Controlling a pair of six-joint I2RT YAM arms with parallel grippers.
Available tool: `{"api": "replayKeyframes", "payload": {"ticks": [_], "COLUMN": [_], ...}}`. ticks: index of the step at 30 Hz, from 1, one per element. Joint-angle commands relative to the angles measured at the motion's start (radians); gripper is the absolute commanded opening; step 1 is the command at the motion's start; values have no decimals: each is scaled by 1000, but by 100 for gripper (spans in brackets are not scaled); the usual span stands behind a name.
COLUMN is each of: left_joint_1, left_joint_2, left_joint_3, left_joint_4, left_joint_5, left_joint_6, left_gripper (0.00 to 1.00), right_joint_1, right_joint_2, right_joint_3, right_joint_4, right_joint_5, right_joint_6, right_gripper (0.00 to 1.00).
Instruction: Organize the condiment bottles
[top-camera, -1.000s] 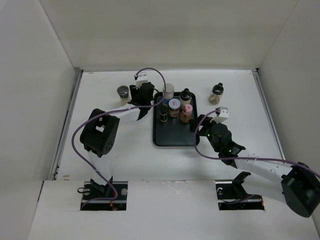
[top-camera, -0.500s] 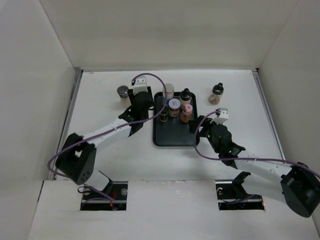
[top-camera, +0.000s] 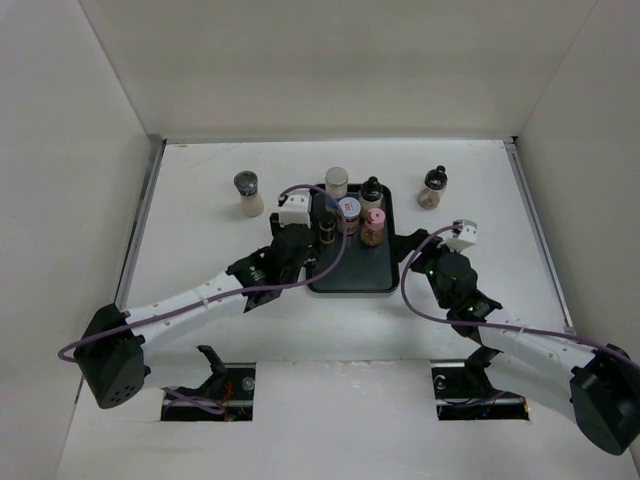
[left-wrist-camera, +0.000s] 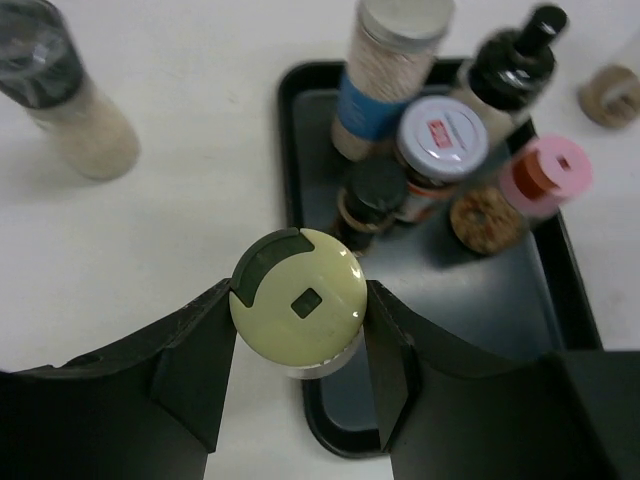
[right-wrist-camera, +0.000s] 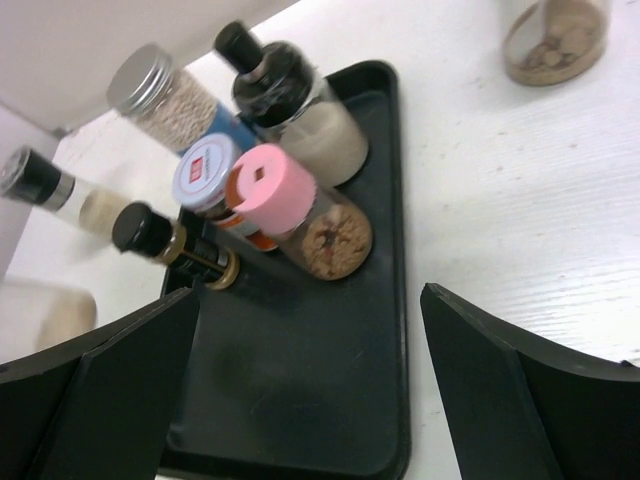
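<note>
My left gripper (top-camera: 306, 256) is shut on a bottle with a pale yellow cap (left-wrist-camera: 298, 310) and holds it over the left edge of the black tray (top-camera: 350, 268), near its front. On the tray's far half stand a silver-capped bottle (top-camera: 337, 180), a black-capped bottle (top-camera: 372, 190), a white-capped jar (top-camera: 349, 209), a pink-capped jar (top-camera: 375, 220) and a small black-capped bottle (top-camera: 326, 228). My right gripper (top-camera: 408, 255) is open and empty at the tray's right side, above its bare front part (right-wrist-camera: 300, 330).
A grey-capped grinder (top-camera: 247, 192) stands on the table left of the tray. A black-capped jar (top-camera: 432, 188) stands right of it. White walls close in the table on the left, back and right.
My left arm has drawn back from the far left of the tray toward its front left edge, carrying the yellow-capped bottle. My right gripper has shifted slightly to the right.
</note>
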Motion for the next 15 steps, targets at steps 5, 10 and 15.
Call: {"api": "replayKeyframes", "payload": {"ticks": [5, 10, 15], "left_joint_1": [-102, -117, -98], "left_joint_2": [71, 239, 390], "left_joint_3": [-2, 75, 142], "left_joint_4": [143, 263, 332], "left_joint_5": [128, 177, 190], "left_joint_6": [-125, -91, -54], "left_gripper": [25, 25, 24], "right_joint_1": [-74, -108, -116], "right_joint_2": [-24, -27, -39], "right_joint_3": [-34, -45, -50], "right_joint_4": [25, 25, 25], "right_joint_5": [24, 0, -5], "right_joint_6": [84, 110, 108], "right_gripper": [100, 100, 100]}}
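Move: About 11 cm to the right of the left hand, level with it and some 17 cm lower, is the open near half of the tray, where the held yellow-capped bottle is going. The small black-capped bottle stands 10 cm ahead and 5 cm right of this hand, the jar 13 ahead and 10 right, the pink-capped bottle 10 ahead and 16 right, all about 12 cm below. From the right hand that tray spot lies roughly 22 cm left, level, some 12 cm lower. Carrying the still-gripped yellow-capped bottle, the left hand swings right about 11 cm and sinks some 8 cm, over the tray's left rim and down towards its bare floor on the near side of the standing bottles. It bows back a couple of centimetres first and then returns; the wrist turns clockwise some 15 degrees and dips slightly. The empty, wide-open right hand moves 3.5 cm right, away from the tray. ##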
